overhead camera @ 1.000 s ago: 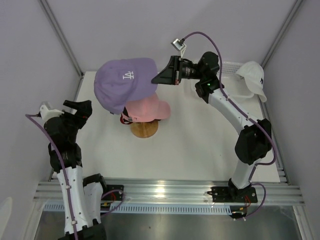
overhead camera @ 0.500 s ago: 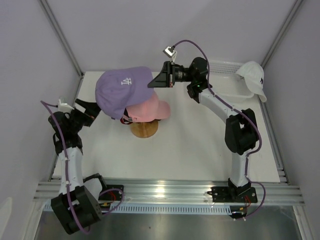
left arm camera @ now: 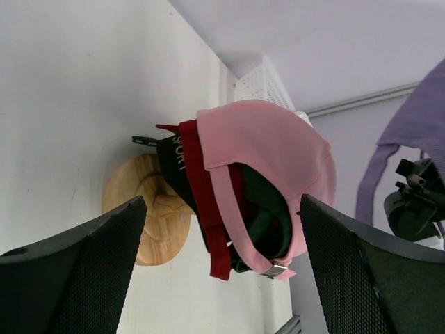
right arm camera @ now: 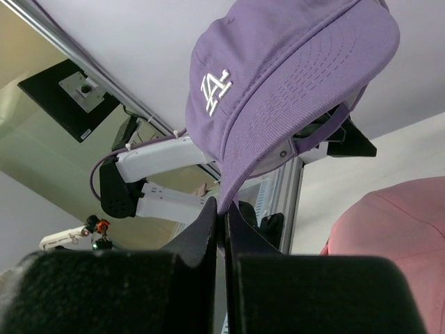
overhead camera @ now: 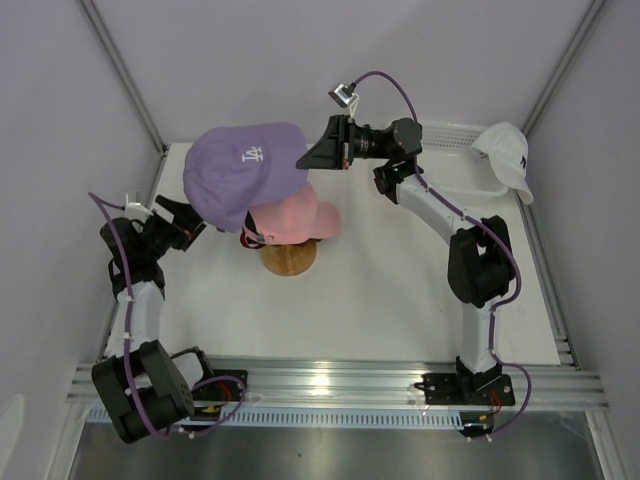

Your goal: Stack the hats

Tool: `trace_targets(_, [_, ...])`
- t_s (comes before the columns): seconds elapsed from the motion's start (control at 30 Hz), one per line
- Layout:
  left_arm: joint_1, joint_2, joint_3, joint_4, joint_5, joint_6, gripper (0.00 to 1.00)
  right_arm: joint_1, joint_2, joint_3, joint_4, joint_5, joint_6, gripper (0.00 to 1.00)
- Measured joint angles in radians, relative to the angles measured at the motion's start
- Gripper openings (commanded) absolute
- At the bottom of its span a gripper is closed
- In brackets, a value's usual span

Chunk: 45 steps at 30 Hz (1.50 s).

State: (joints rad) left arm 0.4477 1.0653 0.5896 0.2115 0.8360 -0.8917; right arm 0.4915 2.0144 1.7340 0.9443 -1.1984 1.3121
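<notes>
My right gripper is shut on the brim edge of the lavender cap, holding it in the air above and to the left of the stack. In the right wrist view the brim of the lavender cap is pinched between the shut jaws of the right gripper. The pink cap tops the stack on the wooden stand, with the red cap and the black cap under it. My left gripper is open, left of the stack, holding nothing. A white cap rests on the basket's rim.
The white mesh basket sits at the back right corner. Side walls and slanted frame bars close in the table on the left and right. The rail with both arm bases runs along the near edge.
My left arm has swung in from the left edge toward the stack, its gripper still open. The right gripper has carried the lavender cap slightly left and turned it.
</notes>
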Motion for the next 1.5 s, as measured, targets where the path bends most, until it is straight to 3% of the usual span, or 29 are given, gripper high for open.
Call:
trace_targets(0.43, [-0.004, -0.085, 0.002, 0.080, 0.068, -0.071, 0.95, -0.010, 0.002, -0.019, 0.060, -0.008, 0.042, 0.00])
trace_targets(0.63, [-0.091, -0.067, 0.009, 0.124, 0.095, -0.088, 0.94, -0.001, 0.002, -0.019, 0.082, -0.008, 0.050, 0.00])
trace_targets(0.77, [-0.148, -0.035, 0.023, 0.131, 0.094, -0.090, 0.89, 0.010, 0.003, -0.019, 0.083, -0.008, 0.050, 0.00])
trace_targets(0.87, [-0.159, -0.021, 0.026, 0.131, 0.092, -0.098, 0.78, 0.015, 0.005, -0.019, 0.085, -0.008, 0.051, 0.00])
trace_targets(1.13, [-0.159, -0.002, 0.026, 0.192, 0.107, -0.159, 0.68, 0.029, 0.029, -0.019, 0.158, -0.007, 0.113, 0.00])
trace_targets(1.23, [-0.159, -0.005, 0.026, 0.240, 0.130, -0.200, 0.51, 0.034, 0.042, -0.019, 0.167, -0.006, 0.121, 0.00])
trace_targets(1.3, [-0.159, -0.016, 0.026, 0.245, 0.139, -0.208, 0.29, 0.035, 0.047, -0.019, 0.167, -0.006, 0.121, 0.00])
trace_targets(1.33, [-0.160, -0.025, 0.026, 0.237, 0.139, -0.208, 0.01, 0.035, 0.049, -0.019, 0.167, -0.006, 0.119, 0.00])
trace_targets(1.5, [-0.163, -0.097, 0.104, -0.005, 0.053, -0.081, 0.01, 0.021, 0.051, -0.024, 0.084, 0.000, 0.035, 0.00])
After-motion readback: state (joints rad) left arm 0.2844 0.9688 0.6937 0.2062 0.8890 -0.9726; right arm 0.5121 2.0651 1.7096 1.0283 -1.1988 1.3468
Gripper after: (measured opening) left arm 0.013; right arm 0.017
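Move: The left hand, open, goes for the free rear edge of the purple hat, whose middle lies about 13 cm to its right, 1 cm ahead and 12 cm above. The pink hat is some 21 cm right, 2 cm ahead and 5 cm below. From the right hand, already gripping the brim, the purple hat's middle lies 13 cm left, 2 cm back and 5 cm below; the pink hat is 3 cm left, 3 cm ahead, 23 cm below. Left hand rises about 7 cm, goes right about 6, and shuts on the purple hat's rear edge; right keeps the brim. ##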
